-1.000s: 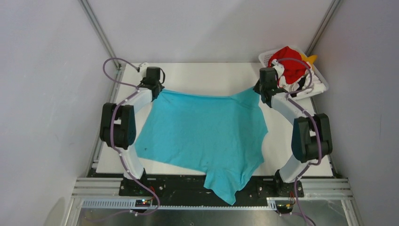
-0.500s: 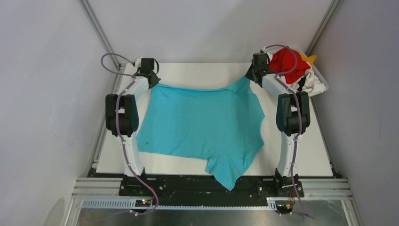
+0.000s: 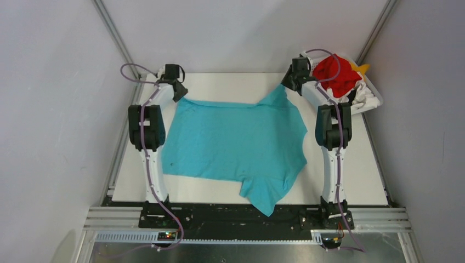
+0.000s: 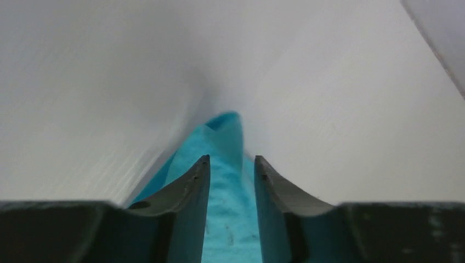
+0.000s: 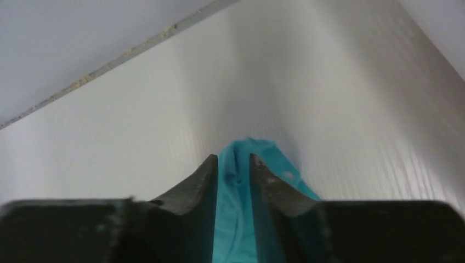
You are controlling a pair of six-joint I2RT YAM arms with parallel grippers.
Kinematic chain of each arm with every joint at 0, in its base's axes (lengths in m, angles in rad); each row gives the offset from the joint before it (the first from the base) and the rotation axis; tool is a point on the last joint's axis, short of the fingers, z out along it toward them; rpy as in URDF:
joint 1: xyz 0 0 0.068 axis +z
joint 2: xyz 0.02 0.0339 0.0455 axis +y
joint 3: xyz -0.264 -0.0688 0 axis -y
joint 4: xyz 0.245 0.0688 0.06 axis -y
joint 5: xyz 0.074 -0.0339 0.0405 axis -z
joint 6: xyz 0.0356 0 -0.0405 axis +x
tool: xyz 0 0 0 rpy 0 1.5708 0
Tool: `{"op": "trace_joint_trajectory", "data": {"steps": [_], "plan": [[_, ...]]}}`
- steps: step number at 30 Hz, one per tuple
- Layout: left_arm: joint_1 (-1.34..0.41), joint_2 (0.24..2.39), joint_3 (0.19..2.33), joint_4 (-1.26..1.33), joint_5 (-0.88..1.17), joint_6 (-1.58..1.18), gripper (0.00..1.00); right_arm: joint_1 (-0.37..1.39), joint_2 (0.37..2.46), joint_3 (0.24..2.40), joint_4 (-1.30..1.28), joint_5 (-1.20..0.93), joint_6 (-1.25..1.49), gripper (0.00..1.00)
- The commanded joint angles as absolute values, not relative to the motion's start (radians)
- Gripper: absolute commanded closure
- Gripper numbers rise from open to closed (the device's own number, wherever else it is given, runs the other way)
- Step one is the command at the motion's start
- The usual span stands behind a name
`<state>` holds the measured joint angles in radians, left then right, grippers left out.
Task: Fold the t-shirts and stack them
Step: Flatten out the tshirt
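A teal t-shirt (image 3: pixel 236 139) lies spread flat on the white table (image 3: pixel 236 82), one sleeve hanging over the near edge. My left gripper (image 3: pixel 179 93) is at its far left corner and my right gripper (image 3: pixel 285 86) at its far right corner, both arms stretched far out. In the left wrist view the left gripper (image 4: pixel 231 161) has its jaws apart, with teal cloth (image 4: pixel 225 131) lying loose between them. In the right wrist view the right gripper (image 5: pixel 234 159) stands slightly open around a bunched teal fold (image 5: pixel 247 148). Red (image 3: pixel 334 74), yellow (image 3: pixel 362 68) and white (image 3: pixel 363 96) t-shirts are piled in a basket.
The white perforated basket (image 3: pixel 374 102) stands at the table's far right corner, just behind the right arm. The enclosure's walls and metal struts close in the far side. The black base rail (image 3: pixel 230 216) runs along the near edge.
Both arms have reached farther away, dragging the teal shirt's far edge back and laying it flat. Both grippers' jaws, shut on the corners before, have parted.
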<state>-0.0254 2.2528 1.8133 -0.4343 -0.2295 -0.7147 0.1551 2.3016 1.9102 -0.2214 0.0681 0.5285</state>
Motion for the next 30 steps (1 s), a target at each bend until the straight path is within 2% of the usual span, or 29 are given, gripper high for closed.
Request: {"op": "trace_joint_trajectory", "data": {"steps": [1, 2, 3, 4, 6, 14, 18, 23, 30], "plan": [[-0.004, 2.250, 1.973, -0.484, -0.241, -0.725, 0.27, 0.142, 2.349, 2.069, -0.213, 0.021, 0.591, 0.56], [-0.004, 2.240, 1.980, -0.487, -0.243, -0.724, 0.14, 0.140, 2.346, 2.075, -0.207, -0.002, 0.593, 0.42], [-0.003, 2.214, 1.986, -0.492, -0.249, -0.717, 0.04, 0.139, 2.330, 2.075, -0.205, -0.013, 0.595, 0.33], [-0.003, 2.197, 1.986, -0.495, -0.254, -0.711, 0.01, 0.138, 2.306, 2.072, -0.199, -0.033, 0.594, 0.14], [-0.003, 2.140, 1.967, -0.499, -0.264, -0.695, 0.01, 0.136, 2.257, 2.035, -0.190, -0.067, 0.588, 0.02], [-0.024, 1.847, 1.653, -0.496, -0.200, -0.653, 0.00, 0.138, 1.974, 1.535, -0.069, -0.193, 0.614, 0.01], [-0.087, 1.693, 1.432, -0.494, -0.201, -0.636, 0.00, 0.150, 1.903, 1.400, -0.045, -0.222, 0.608, 0.01], [-0.192, 1.614, 1.198, -0.473, -0.209, -0.647, 0.00, 0.184, 1.956, 1.406, -0.021, -0.237, 0.605, 0.01], [-0.262, 1.624, 1.043, -0.433, -0.178, -0.666, 0.00, 0.215, 2.096, 1.565, -0.072, -0.218, 0.622, 0.01]]}}
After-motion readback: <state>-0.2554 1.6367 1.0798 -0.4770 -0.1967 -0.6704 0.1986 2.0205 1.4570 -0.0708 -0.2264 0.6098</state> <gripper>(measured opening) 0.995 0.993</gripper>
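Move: The turquoise t-shirt is stretched between the hands, its two far corners at the barely parted fingers. Its middle lies about 22 cm back, 28 cm to the right and 5 cm below the left hand; its near-left corner is some 40 cm back and 6 cm left. From the right hand, the bend in the shirt's far edge is roughly 10 cm back, 14 cm left and 8 cm down, while the laundry basket stands level with it, 31 cm to the right. The t-shirt's far corners come free as both grippers open wide. The left hand lifts about 12 cm, then swings back some 20 cm and rightwards over the shirt's left part, sinking again while turning about 15 degrees clockwise. The right hand rises slightly, draws back about 10 cm, then shifts left and sinks towards the far-edge bend, turning counter-clockwise. ##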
